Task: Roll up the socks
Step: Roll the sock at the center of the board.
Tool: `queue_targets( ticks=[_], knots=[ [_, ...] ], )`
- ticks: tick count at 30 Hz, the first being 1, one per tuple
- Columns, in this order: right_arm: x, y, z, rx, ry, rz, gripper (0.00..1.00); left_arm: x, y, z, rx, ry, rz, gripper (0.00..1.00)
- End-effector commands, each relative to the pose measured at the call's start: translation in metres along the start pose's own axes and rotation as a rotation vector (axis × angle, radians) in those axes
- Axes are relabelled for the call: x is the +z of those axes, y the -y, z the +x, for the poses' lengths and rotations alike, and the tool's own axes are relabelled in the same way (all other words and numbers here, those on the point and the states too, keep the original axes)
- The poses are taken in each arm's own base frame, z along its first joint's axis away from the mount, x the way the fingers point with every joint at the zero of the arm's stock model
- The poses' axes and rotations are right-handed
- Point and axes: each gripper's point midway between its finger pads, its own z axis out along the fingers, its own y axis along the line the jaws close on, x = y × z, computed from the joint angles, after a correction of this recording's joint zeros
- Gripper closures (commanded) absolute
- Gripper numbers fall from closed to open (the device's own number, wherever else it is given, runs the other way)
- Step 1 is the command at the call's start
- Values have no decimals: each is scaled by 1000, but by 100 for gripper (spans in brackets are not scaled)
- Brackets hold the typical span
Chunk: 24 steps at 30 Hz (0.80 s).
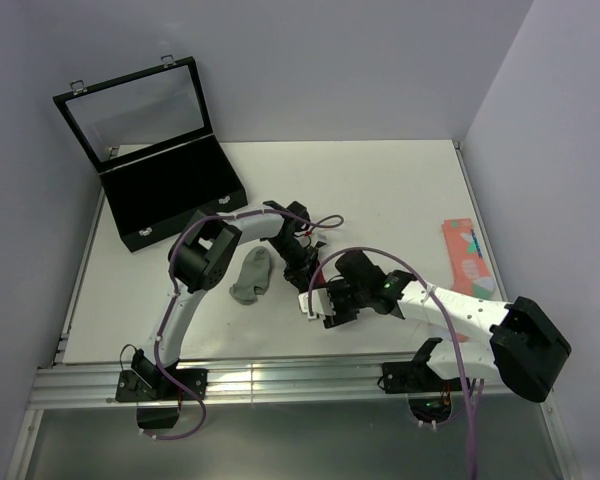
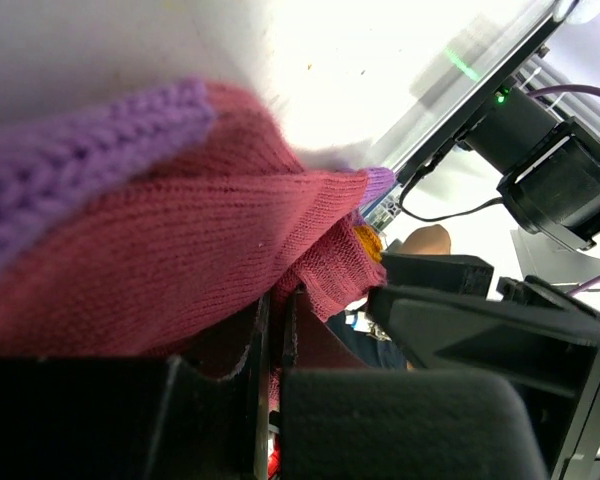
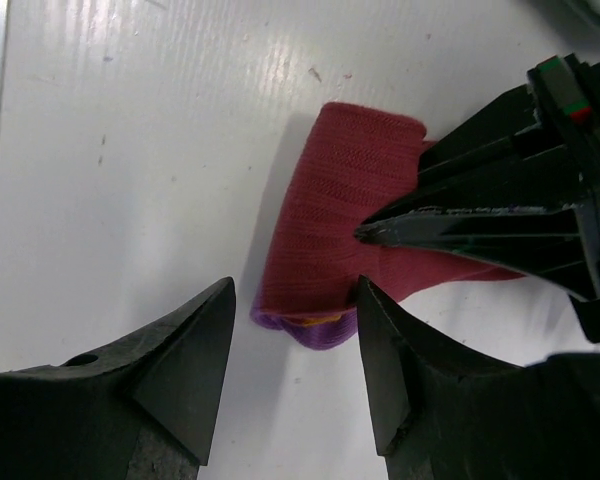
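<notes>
The magenta-red sock (image 3: pixel 335 215) lies partly rolled on the white table, with its purple heel and a bit of orange toe (image 3: pixel 320 325) showing at the roll's near end. My left gripper (image 3: pixel 365 232) comes in from the left and is shut on the roll's fabric; its wrist view shows the knit (image 2: pixel 180 260) pinched between its pads (image 2: pixel 275 335). My right gripper (image 3: pixel 295 310) is open just in front of the roll, with one finger (image 3: pixel 385 330) touching the roll's edge. The grey ankle sock (image 1: pixel 252 277) lies flat to the left of both grippers (image 1: pixel 310 285).
An open black case (image 1: pixel 175 195) with a glass lid stands at the back left. A salmon-pink patterned sock (image 1: pixel 467 255) lies near the table's right edge. The arms' bases sit on the metal rail (image 1: pixel 280 378) along the front edge.
</notes>
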Motion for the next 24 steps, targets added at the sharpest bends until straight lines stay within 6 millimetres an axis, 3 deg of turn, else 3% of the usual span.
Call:
queue_targets(
  ticks=[1, 8, 16, 19, 21, 22, 24],
  knots=[
    [6, 15, -4, -64, -14, 72, 41, 19, -78, -1, -56, -15, -267, 100],
    [12, 20, -2, -105, -40, 103, 42, 18, -77, 2, -50, -19, -266, 100],
    [22, 12, 7, -119, -71, 72, 44, 15, -75, 3, -40, -16, -264, 99],
    [24, 7, 9, -107, -86, 42, 50, 14, -73, 4, -31, -13, -261, 98],
    [24, 5, 8, -90, -82, 35, 60, 13, -71, 3, -29, -2, -259, 96],
    [23, 3, 7, -78, -83, 20, 71, 13, -71, 1, -26, 7, -256, 95],
    [23, 1, 5, -54, -75, 5, 78, 12, -69, -2, -31, 27, -255, 91]
  ],
)
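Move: The right end of the folded red sock lies just under the open right fingers, about 1 cm ahead, 1 cm to the left and 2 cm below. The left fingertips, shut on the same sock, are some 3 cm ahead and 4 cm left of the right hand; the gray sock lies about 6 cm ahead and 18 cm left. From the left hand, that right end is roughly 3 cm back and 4 cm to the right, at about its own height. The red sock's folded right end is taken between the right fingers: that hand slides about 1.5 cm forward and left towards the left fingers, then sinks just under 2 cm over the fold, tipping about 5 degrees, and its fingers close from half open to pinch the cloth. The left hand stays in place and keeps its grip on the sock. ##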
